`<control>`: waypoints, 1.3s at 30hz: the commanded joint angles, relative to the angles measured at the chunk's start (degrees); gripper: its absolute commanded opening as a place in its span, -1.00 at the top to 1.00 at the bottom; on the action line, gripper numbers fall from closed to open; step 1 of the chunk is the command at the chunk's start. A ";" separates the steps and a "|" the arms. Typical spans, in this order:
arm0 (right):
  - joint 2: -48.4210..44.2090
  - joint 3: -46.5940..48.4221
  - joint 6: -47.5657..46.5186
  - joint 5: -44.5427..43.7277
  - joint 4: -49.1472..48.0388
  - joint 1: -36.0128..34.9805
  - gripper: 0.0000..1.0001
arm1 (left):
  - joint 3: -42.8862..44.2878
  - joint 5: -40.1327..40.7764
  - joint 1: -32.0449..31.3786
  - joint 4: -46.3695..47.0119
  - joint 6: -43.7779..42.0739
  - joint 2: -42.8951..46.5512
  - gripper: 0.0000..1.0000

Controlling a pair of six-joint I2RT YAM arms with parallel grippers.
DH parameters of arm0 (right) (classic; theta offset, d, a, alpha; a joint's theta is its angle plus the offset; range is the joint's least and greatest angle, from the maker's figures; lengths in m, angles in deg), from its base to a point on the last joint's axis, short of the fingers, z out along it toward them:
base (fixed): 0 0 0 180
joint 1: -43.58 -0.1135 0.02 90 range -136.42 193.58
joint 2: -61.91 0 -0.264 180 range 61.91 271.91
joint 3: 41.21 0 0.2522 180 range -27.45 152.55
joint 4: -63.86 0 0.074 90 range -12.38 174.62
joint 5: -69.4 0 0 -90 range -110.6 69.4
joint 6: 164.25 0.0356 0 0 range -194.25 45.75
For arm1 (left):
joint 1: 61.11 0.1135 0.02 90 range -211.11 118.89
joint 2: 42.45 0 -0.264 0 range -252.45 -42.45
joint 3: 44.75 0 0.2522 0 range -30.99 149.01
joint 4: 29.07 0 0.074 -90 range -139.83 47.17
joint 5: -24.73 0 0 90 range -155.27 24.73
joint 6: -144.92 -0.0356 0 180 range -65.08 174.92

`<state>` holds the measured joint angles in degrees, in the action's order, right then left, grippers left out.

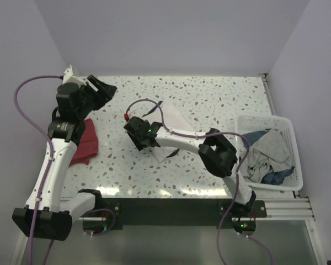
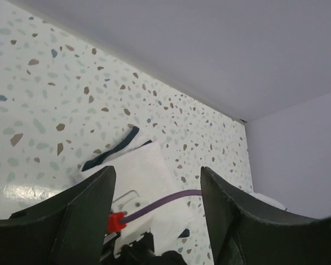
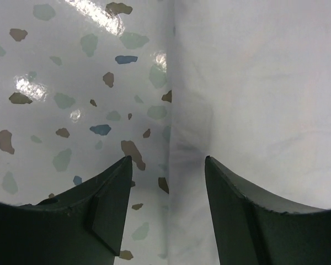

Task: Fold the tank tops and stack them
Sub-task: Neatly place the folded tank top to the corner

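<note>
The white tank top (image 1: pixel 175 117) lies flat mid-table; its navy trim (image 2: pixel 110 149) shows in the left wrist view. My right gripper (image 1: pixel 140 137) points down over the top's left edge. It is open (image 3: pixel 168 165), one finger over bare table and the other over the white cloth (image 3: pixel 254 83), with nothing between them. The dark red tank top (image 1: pixel 86 141) lies folded at the left, beside my left arm. My left gripper (image 1: pixel 106 91) hangs open and empty (image 2: pixel 157 182) above the far left of the table, facing the white tank top (image 2: pixel 149 171).
A white lattice basket (image 1: pixel 291 144) at the right edge holds several grey and blue garments (image 1: pixel 267 154). The right arm's purple cable (image 2: pixel 160 201) with a red plug (image 2: pixel 116 222) runs over the white top. Walls close the table at the back and on both sides.
</note>
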<state>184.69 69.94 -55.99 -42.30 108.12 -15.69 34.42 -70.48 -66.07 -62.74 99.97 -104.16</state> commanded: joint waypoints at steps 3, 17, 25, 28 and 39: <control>4.22 7.90 -3.94 -4.76 5.88 -1.03 -0.18 | 7.62 -6.38 0.20 -4.44 -3.40 3.53 -0.36; 12.04 12.91 -3.85 -8.90 11.07 -1.03 0.55 | 10.18 -10.08 0.20 -8.22 -4.19 9.77 -0.36; 8.09 17.48 2.28 5.76 10.46 -0.32 1.00 | 12.90 -8.94 0.20 -12.61 -4.98 12.23 -0.36; 7.39 22.66 7.03 13.15 8.27 -0.32 1.00 | 13.78 -8.32 0.20 -14.28 -4.81 13.20 -0.36; 11.42 28.74 24.00 27.93 -11.50 -0.06 1.00 | 15.10 -8.85 0.20 -21.05 -5.68 16.36 -0.36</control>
<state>195.66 95.75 -39.27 -20.46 106.85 -15.67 47.53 -78.57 -66.07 -81.05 95.78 -88.41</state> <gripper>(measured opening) 0.037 0.678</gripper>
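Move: The white folded tank top's middle is some 6 cm ahead, 11 cm right and 4 cm below the right hand. Its left edge, which this hand will pinch, lies about 2 cm ahead, 1 cm right and 3 cm below the same hand. The red folded tank top lies roughly level with the right hand, 26 cm to its left. From the raised left hand, the white tank top is about 2 cm ahead, 22 cm right and 30 cm down. Right hand dips, pinches the tank top's left edge and draws it 14 cm left, rising; left hand retreats. ##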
